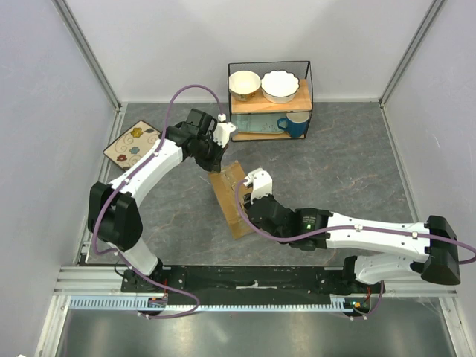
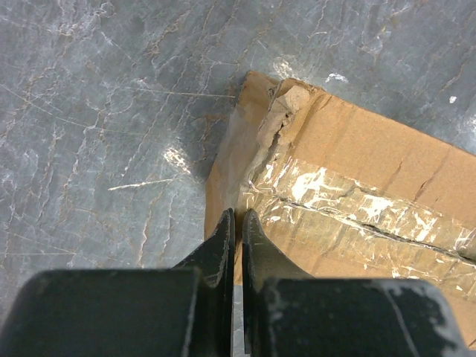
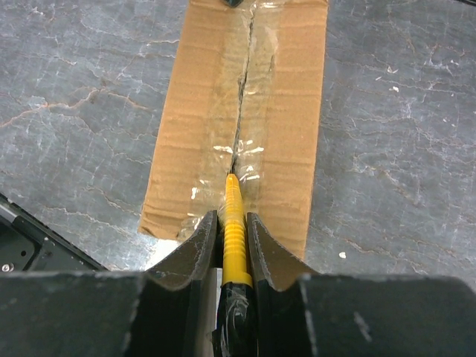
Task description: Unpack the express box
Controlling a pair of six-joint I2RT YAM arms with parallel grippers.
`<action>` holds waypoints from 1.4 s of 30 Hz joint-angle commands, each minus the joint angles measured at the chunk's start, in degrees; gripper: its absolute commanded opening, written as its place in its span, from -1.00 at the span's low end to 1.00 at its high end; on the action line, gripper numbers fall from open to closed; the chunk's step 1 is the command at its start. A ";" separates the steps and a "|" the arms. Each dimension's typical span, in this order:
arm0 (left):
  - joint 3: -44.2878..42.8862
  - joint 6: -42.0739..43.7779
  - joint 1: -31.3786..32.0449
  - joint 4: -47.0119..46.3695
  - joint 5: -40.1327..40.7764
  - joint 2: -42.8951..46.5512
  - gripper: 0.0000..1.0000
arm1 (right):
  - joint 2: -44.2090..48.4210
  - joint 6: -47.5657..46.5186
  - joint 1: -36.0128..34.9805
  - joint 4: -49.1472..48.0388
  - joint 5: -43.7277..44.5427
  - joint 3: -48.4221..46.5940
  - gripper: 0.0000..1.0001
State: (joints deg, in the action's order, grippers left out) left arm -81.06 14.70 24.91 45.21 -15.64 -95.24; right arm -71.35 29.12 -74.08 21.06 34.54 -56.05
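Observation:
The express box [image 1: 229,187], a brown carton with clear tape along its top seam [image 3: 242,111], lies at the middle of the table. My left gripper [image 1: 216,162] is shut with nothing between its fingers, over the box's far end. In the left wrist view the gripper [image 2: 238,213] hangs at the edge of the carton [image 2: 357,149], beside a torn, crumpled corner [image 2: 286,111]. My right gripper [image 3: 231,216] is shut on a yellow utility knife [image 3: 233,197]. The knife's tip rests on the split seam near the near end of the box [image 3: 193,111].
A black wire rack [image 1: 269,100] stands at the back with a tan bowl [image 1: 245,83] and a white bowl [image 1: 280,85] on its wooden shelf, and a blue mug [image 1: 295,125] below. A floral mat [image 1: 132,143] lies at the back left by the wall.

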 commanded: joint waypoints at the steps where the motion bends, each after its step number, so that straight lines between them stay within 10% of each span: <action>1: 0.90 5.87 -3.46 -7.24 23.55 -4.25 -0.97 | 2.18 2.25 -2.82 9.09 -5.98 3.23 -0.99; 19: 0.11 6.92 -3.81 -6.72 24.35 -3.20 -0.97 | 4.82 4.01 -3.79 9.44 -5.02 5.08 -0.99; 34: 6.79 16.49 -2.14 -0.74 -0.61 6.12 -0.96 | 8.60 0.24 -3.00 17.52 12.81 -5.20 -1.00; 42: 0.56 20.72 -1.00 5.57 -9.22 4.98 -0.97 | 4.38 -7.24 11.14 6.56 11.18 -3.54 -1.00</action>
State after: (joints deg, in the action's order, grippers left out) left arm -76.53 30.70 22.55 42.59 -16.29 -89.82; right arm -65.06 26.85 -69.28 34.35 46.24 -60.49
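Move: At the far left corner of the express box, the closed left fingertips meet its top edge; the box's middle is about 11 cm back, 7 cm to the right and 5 cm lower. From that hand the shelf rack is roughly 22 cm ahead and 22 cm right at about its height, the flowered board 15 cm ahead, 34 cm left, 9 cm lower. The right hand holds the cutter, blade on the taped seam; the box's middle is about 10 cm ahead, 5 cm left, 7 cm below. Drawing the cutter back and down along the seam towards the near end, with some drift right, the right hand goes about 6 cm in all, then lifts the blade clear, up, forward and right. Meanwhile the closed left fingers, at the box's edge, go some 10 cm forward-left, tilting, then return most of the way, turning clockwise, still at that corner. ##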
